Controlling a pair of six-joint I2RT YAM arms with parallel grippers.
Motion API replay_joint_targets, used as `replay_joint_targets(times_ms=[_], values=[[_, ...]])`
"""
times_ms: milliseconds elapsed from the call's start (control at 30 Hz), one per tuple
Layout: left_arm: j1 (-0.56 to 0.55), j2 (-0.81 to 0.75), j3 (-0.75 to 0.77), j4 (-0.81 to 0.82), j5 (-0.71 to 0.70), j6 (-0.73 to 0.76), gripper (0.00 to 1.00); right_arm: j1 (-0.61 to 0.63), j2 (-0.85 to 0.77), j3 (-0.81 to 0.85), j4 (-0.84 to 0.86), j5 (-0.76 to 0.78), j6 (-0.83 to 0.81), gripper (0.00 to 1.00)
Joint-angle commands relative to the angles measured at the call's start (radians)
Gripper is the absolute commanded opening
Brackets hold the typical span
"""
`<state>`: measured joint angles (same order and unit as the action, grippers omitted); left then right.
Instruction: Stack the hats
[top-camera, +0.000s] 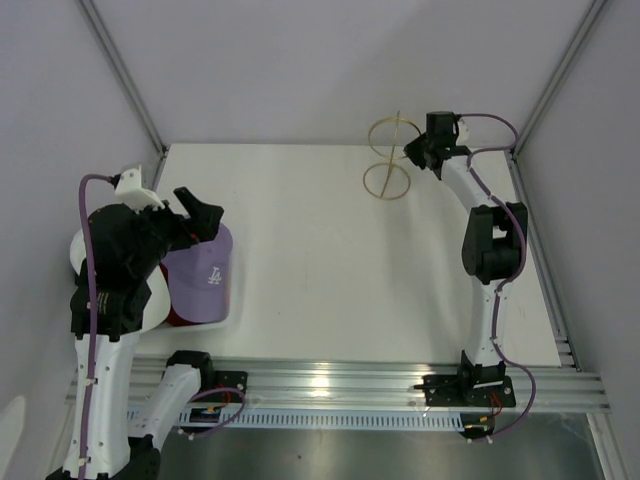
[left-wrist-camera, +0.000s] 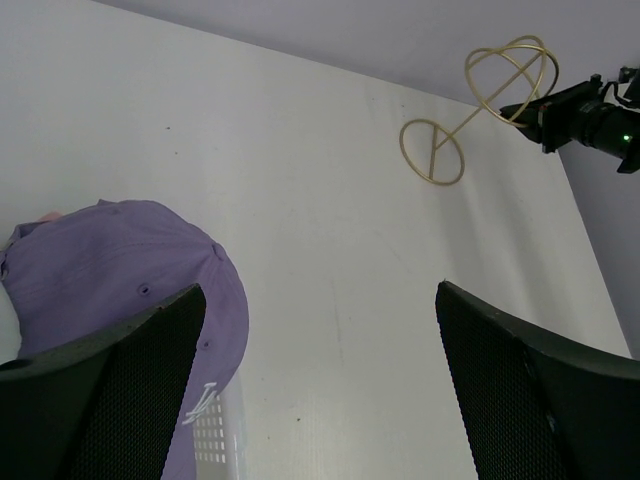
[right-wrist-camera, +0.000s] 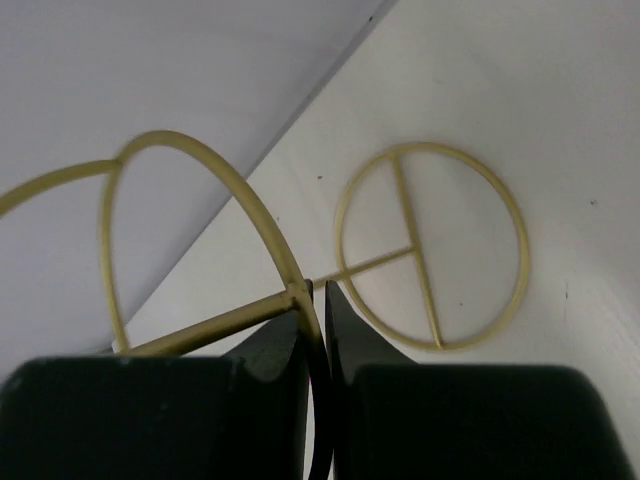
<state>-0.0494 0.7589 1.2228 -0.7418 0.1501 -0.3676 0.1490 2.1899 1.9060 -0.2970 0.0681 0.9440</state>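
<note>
A lavender hat (top-camera: 205, 272) with a white logo tops a pile at the table's left edge; a red hat (top-camera: 180, 318) peeks out beneath it. In the left wrist view the lavender hat (left-wrist-camera: 110, 260) lies at lower left, with a pink sliver (left-wrist-camera: 48, 215) behind it. My left gripper (top-camera: 200, 215) hovers above the pile, open and empty (left-wrist-camera: 320, 300). My right gripper (top-camera: 415, 152) at the far right is shut on the curved wire of the gold stand (right-wrist-camera: 250, 210), the wire pinched between its fingertips (right-wrist-camera: 318, 295).
The gold wire stand (top-camera: 388, 160) stands at the back of the white table (top-camera: 350, 280), its round base (right-wrist-camera: 430, 245) on the surface. A white perforated tray (left-wrist-camera: 215, 440) lies under the hats. Grey walls and metal rails border the table.
</note>
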Motion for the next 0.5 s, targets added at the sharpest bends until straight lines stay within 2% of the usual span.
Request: replay_joint_targets(times_ms=[0, 167, 467], values=[[-0.003, -0.007, -0.012, 0.033, 0.055, -0.02, 0.99, 0.012, -0.047, 0.021, -0.096, 0.027, 0.024, 0.0], [-0.004, -0.02, -0.008, 0.03, 0.059, -0.024, 0.99, 0.041, -0.084, -0.004, -0.146, 0.012, 0.024, 0.0], [-0.05, -0.038, 0.017, 0.007, 0.008, -0.024, 0.99, 0.124, -0.255, -0.283, -0.116, -0.171, 0.022, 0.0]])
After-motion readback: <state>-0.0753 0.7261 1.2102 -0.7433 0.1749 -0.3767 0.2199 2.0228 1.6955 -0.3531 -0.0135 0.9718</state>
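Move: Over the far right of the table, the right hand already grips the gold hat stand by its upper ring; the stand's middle lies roughly 5 cm ahead, 5 cm left and 10 cm below it. Open mid-table is about 17 cm back and 24 cm left, 20 cm down; the purple cap is some 25 cm back, 56 cm left and 12 cm lower. From the left hand, that open spot lies around 20 cm ahead, 25 cm right and 38 cm down. Drawing the gold hat stand back towards the robot and to the left, the right hand travels nearly level for about 8 cm, slow at first and then faster, heading from the far right of the table towards its open middle. The closed fingers keep their pinch on the upper ring while the wrist tips down and swings counter-clockwise, some 10 degrees in all. ##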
